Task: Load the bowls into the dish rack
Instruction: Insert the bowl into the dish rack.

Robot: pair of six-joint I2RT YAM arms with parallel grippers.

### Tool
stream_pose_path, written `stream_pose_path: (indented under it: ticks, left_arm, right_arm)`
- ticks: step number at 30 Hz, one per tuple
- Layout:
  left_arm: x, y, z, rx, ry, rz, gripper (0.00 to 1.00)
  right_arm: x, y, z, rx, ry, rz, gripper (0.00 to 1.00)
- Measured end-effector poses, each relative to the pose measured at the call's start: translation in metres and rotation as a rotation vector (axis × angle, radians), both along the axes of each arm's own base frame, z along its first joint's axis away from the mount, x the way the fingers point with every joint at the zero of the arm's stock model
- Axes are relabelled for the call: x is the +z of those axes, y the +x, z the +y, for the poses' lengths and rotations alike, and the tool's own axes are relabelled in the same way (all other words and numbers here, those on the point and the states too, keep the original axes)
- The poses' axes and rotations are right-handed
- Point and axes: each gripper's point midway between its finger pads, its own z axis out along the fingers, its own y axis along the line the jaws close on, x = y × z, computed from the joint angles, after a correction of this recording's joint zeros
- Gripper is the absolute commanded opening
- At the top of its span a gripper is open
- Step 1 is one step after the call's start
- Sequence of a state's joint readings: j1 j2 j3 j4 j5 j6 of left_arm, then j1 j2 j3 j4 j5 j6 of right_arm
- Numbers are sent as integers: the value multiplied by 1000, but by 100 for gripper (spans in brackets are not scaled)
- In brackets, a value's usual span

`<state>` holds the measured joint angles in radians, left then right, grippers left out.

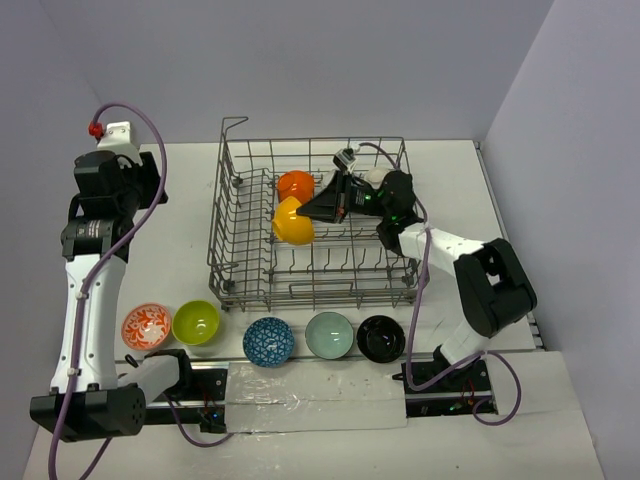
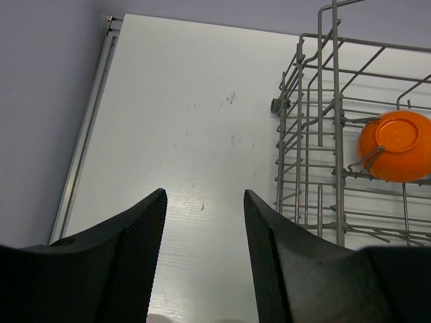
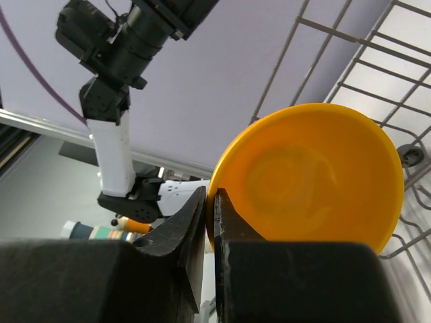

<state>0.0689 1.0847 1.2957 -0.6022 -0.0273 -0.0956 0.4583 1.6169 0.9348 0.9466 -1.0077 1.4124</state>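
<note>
The grey wire dish rack (image 1: pixel 228 262) stands mid-table. An orange bowl (image 1: pixel 295 184) stands on edge among its tines, also seen in the left wrist view as the orange bowl (image 2: pixel 396 145). My right gripper (image 1: pixel 308 213) is shut on the rim of a yellow bowl (image 1: pixel 291 224), held tilted over the rack's left part; the yellow bowl (image 3: pixel 313 176) fills the right wrist view, its rim between the jaws of the right gripper (image 3: pixel 211 196). My left gripper (image 2: pixel 205 202) is open over bare table left of the rack (image 2: pixel 316 134). Several more bowls line the front.
In front of the rack sit a red-and-white bowl (image 1: pixel 146 326), lime green bowl (image 1: pixel 196 322), blue-patterned bowl (image 1: pixel 268 341), pale teal bowl (image 1: pixel 329 334) and black bowl (image 1: pixel 381 338). The left arm (image 1: pixel 95 240) stands along the table's left side.
</note>
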Motion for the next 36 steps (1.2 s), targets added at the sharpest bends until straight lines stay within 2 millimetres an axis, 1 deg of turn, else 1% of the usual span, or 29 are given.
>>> stream_pose_path:
  ticks: [4, 11, 16, 23, 30, 36]
  left_arm:
    - [1, -2, -1, -4, -1, -4, 56]
    - [1, -6, -3, -13, -4, -10, 56]
    - [1, -6, -4, -20, -7, -11, 56]
    - [1, -6, -6, -30, -11, -11, 56]
    - [1, -6, -6, -31, -12, -11, 56]
    - [1, -6, -6, -32, -12, -11, 57]
  right_arm:
    - [-11, -1, 6, 9, -22, 7, 0]
    - [-43, -3, 22, 46, -71, 71, 0]
    - [-57, -4, 29, 64, -90, 92, 0]
    - [-68, -1, 34, 76, -101, 111, 0]
    - [-69, 5, 38, 85, -92, 106, 0]
    - [-68, 6, 40, 95, -84, 92, 0]
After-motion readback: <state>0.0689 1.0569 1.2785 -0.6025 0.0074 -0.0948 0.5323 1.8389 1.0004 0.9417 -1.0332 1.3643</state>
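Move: In the rack's second row, just nearer than the orange bowl, is the place the yellow bowl is bound for: roughly 1 cm forward of the right hand, 3 cm to its left and 14 cm below. At about that height, the orange bowl sits some 11 cm ahead and 1 cm left, and the blue-and-white bowl 11 cm ahead and 9 cm right. From the left hand, that place lies about 7 cm back, 29 cm right and 16 cm below. Lowering the yellow bowl towards the row in front of the orange bowl, the right hand sinks about 7 cm and moves some 4 cm left, fast at first, then easing off. Its left-pointing fingers tip down and turn slightly counter-clockwise, each by about 5 degrees, and keep their pinch on the bowl's rim. ##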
